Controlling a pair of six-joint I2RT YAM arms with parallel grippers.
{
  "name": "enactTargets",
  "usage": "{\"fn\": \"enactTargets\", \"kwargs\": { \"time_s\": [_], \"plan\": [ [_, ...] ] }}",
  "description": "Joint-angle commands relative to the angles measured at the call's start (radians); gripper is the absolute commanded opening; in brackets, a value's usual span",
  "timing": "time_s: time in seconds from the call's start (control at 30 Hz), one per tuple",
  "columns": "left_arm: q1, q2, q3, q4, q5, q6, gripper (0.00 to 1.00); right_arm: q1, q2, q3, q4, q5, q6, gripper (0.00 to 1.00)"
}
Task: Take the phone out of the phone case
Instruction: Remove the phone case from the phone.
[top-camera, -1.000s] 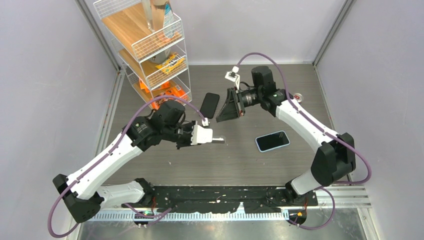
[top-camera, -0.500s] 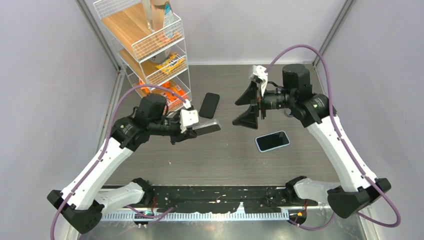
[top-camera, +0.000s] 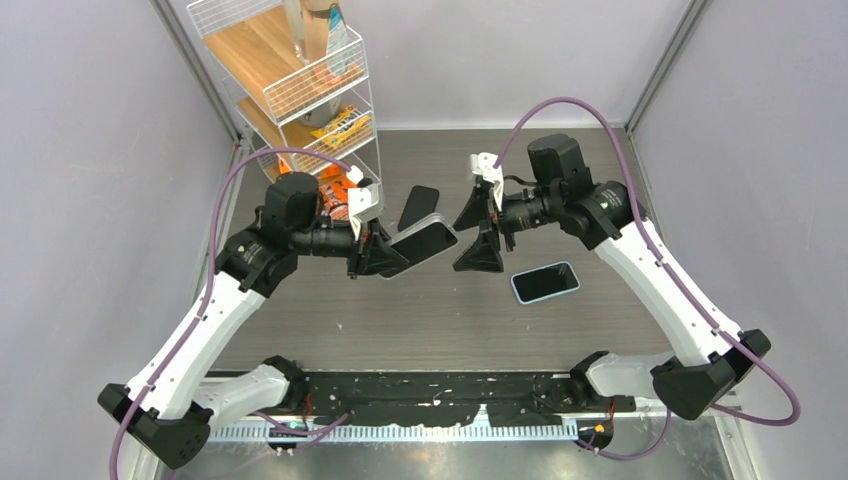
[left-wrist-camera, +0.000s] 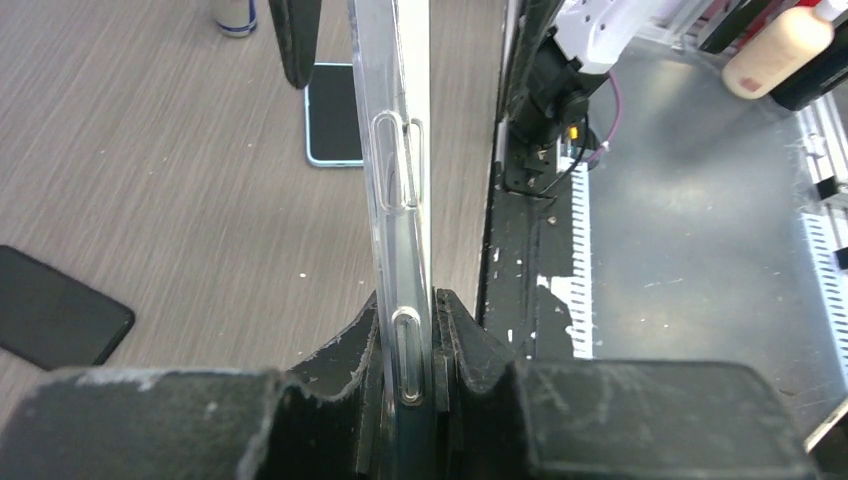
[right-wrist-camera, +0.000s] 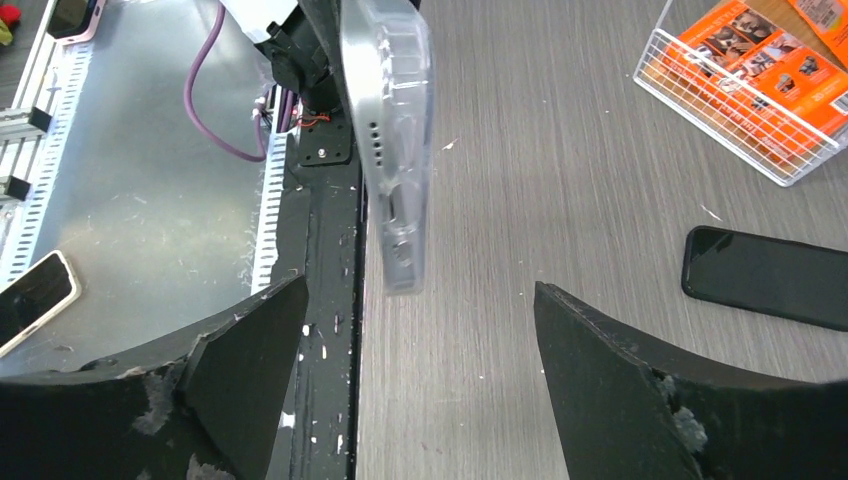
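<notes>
A phone in a clear phone case (top-camera: 425, 240) hangs in the air over the middle of the table. My left gripper (top-camera: 385, 255) is shut on its near end. In the left wrist view the case's edge (left-wrist-camera: 400, 180) with its button cut-outs runs straight out from between my left gripper's (left-wrist-camera: 410, 340) jaws. My right gripper (top-camera: 472, 235) is open and faces the free end of the case. In the right wrist view that end (right-wrist-camera: 390, 130) hangs just beyond the wide gap of my right gripper (right-wrist-camera: 420, 287), touching neither finger.
A bare black phone (top-camera: 420, 203) lies on the table behind the held one. A phone in a light-blue case (top-camera: 545, 282) lies at the right. A wire shelf rack (top-camera: 300, 90) with orange packets stands at the back left.
My left arm has swung the cased phone up and turned it. My right gripper has opened wide, pulled back, then come in to face the phone's free end.
</notes>
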Motion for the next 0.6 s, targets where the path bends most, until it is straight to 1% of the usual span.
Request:
{"fn": "enactTargets", "kwargs": {
  "time_s": [0.0, 0.1, 0.23, 0.27, 0.3, 0.37, 0.4, 0.43, 0.47, 0.5, 0.57],
  "plan": [
    [0.003, -0.008, 0.022, 0.121, 0.097, -0.064, 0.00, 0.015, 0.019, 0.067, -0.007, -0.021, -0.030, 0.86],
    [0.004, -0.011, 0.014, 0.123, 0.102, -0.064, 0.00, 0.019, 0.040, 0.088, -0.021, -0.040, -0.033, 0.79],
    [0.003, -0.014, 0.003, 0.119, 0.109, -0.052, 0.00, 0.021, 0.051, 0.094, -0.030, -0.061, -0.039, 0.66],
    [0.003, -0.014, 0.001, 0.119, 0.112, -0.052, 0.00, 0.022, 0.054, 0.094, -0.034, -0.066, -0.045, 0.61],
    [0.003, -0.015, 0.000, 0.119, 0.116, -0.053, 0.00, 0.023, 0.055, 0.093, -0.040, -0.070, -0.048, 0.58],
    [0.004, -0.014, -0.003, 0.120, 0.122, -0.050, 0.00, 0.023, 0.057, 0.091, -0.043, -0.079, -0.054, 0.47],
    [0.004, -0.015, -0.003, 0.120, 0.124, -0.049, 0.00, 0.023, 0.057, 0.090, -0.044, -0.084, -0.056, 0.43],
    [0.003, -0.014, -0.004, 0.120, 0.126, -0.049, 0.00, 0.024, 0.056, 0.088, -0.045, -0.086, -0.058, 0.36],
    [0.003, -0.014, -0.004, 0.121, 0.127, -0.048, 0.00, 0.024, 0.056, 0.087, -0.047, -0.092, -0.064, 0.32],
    [0.003, -0.013, -0.004, 0.122, 0.130, -0.049, 0.00, 0.026, 0.055, 0.085, -0.050, -0.094, -0.068, 0.27],
    [0.004, -0.014, -0.007, 0.124, 0.135, -0.049, 0.00, 0.027, 0.053, 0.079, -0.058, -0.097, -0.082, 0.20]
  ]
}}
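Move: The phone in its clear case is held up by my left hand, its middle about 4 cm to the right of that hand and 2 cm ahead. From my right hand that middle lies some 9 cm left and about level, with the free end just beyond my open fingertips. The black phone on the table is roughly 10 cm left, 26 cm ahead and 30 cm below my right hand; the blue-cased phone is about 20 cm right, 7 cm ahead, equally low. I shut my right hand from almost wide open to about a quarter, bringing its fingertips over the two faces of the cased phone's free end. I ease about 1 cm left towards the phone first, then 1 cm back as the fingers draw together, turning slightly counter-clockwise. My left hand keeps its pinch on the other end and stays nearly in place. ##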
